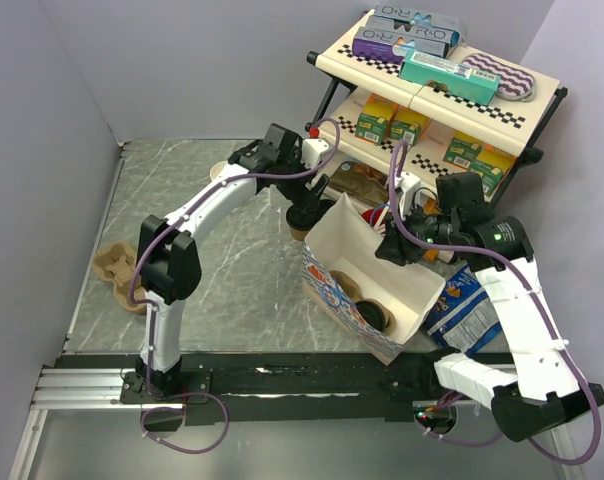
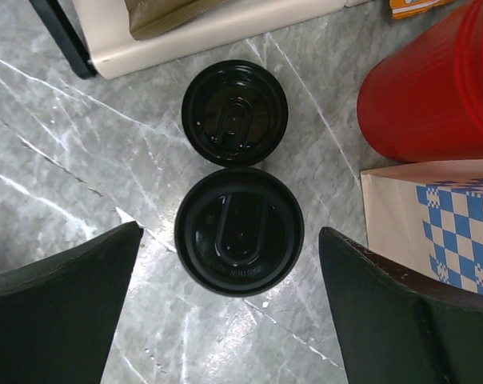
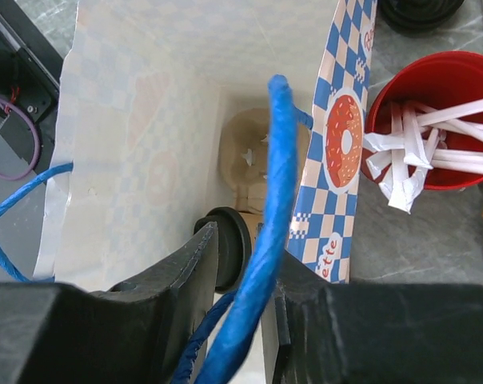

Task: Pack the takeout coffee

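Two takeout coffee cups with round black lids stand side by side on the marble, the nearer one [image 2: 239, 230] just below the farther one [image 2: 234, 112]. My left gripper [image 2: 229, 230] hangs open right above the nearer lid, a finger on each side, touching nothing. In the top view it [image 1: 307, 210] hovers beside the white paper bag [image 1: 422, 290]. My right gripper [image 3: 248, 240] is at the bag's rim, jaws slightly open. The blue rope handle [image 3: 275, 160] runs loosely between them. Inside the bag is a cardboard carrier [image 3: 253, 152] with a black-lidded cup [image 3: 229, 244].
A red cup of white stirrers [image 3: 433, 120] stands just beyond the bag, close to the two cups [image 2: 429, 80]. A shelf rack of boxes [image 1: 432, 90] fills the back right. A crisp packet [image 1: 467, 305] lies right of the bag. A spare cardboard carrier [image 1: 117, 265] sits far left.
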{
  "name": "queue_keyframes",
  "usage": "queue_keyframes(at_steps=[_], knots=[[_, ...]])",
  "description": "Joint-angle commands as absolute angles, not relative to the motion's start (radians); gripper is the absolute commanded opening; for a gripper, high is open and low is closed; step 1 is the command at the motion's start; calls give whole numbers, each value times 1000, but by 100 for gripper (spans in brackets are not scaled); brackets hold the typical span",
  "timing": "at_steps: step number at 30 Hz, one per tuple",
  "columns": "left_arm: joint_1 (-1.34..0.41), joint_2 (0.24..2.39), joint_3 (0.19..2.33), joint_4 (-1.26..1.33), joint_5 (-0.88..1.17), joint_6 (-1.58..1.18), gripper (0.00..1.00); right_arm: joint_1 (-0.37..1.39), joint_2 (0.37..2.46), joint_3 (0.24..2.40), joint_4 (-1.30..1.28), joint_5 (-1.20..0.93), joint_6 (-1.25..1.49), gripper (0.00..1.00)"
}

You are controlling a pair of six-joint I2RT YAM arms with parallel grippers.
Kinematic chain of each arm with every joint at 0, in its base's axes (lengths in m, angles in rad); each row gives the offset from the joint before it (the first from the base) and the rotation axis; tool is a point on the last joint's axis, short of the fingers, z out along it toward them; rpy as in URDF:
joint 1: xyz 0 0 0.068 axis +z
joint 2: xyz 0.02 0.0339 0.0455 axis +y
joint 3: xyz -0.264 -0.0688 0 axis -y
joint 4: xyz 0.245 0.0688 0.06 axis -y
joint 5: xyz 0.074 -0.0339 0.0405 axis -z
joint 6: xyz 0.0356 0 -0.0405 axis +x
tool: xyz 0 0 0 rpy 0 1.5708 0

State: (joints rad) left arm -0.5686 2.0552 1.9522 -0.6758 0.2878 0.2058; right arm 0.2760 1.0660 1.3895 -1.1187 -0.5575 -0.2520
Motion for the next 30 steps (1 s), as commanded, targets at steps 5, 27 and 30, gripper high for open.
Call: queue_keyframes(at_steps=[5, 27, 30], knots=[[-571, 2082, 2008, -762, 270, 146, 99, 265, 1098, 1445, -1131, -560, -264, 33], [-574, 2175, 2028, -798, 255, 140, 99, 264, 1121, 1445, -1121, -584, -255, 31], [-574, 2180, 2029, -798, 258, 138, 99, 264, 1120, 1440, -1120, -586, -250, 31]])
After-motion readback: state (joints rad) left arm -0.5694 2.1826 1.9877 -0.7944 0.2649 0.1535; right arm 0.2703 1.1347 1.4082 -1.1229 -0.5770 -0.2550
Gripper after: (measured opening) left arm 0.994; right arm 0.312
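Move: The lidded coffee cup stands almost straight under the open left fingers, its middle about 11 cm down, 1 cm back and 1 cm left. From that hand, the black lid stack is about 3 cm ahead and 6 cm right, the red bucket 8 cm back and 17 cm right, the paper bag 17 cm back and 16 cm right. From the right hand, at the bag's handle, the cup lies roughly 18 cm ahead and 20 cm left. Down goes the left hand, about 6.5 cm in all, drifting a centimetre back and left early on and nearly pausing halfway. It tilts some 10 degrees further downward and stays wide open, bringing one fingertip to each side of the cup's lid; touch can't be made out. The right hand eases about a centimetre forward and slightly down over the bag, fingers still about a third open at the blue handle. ##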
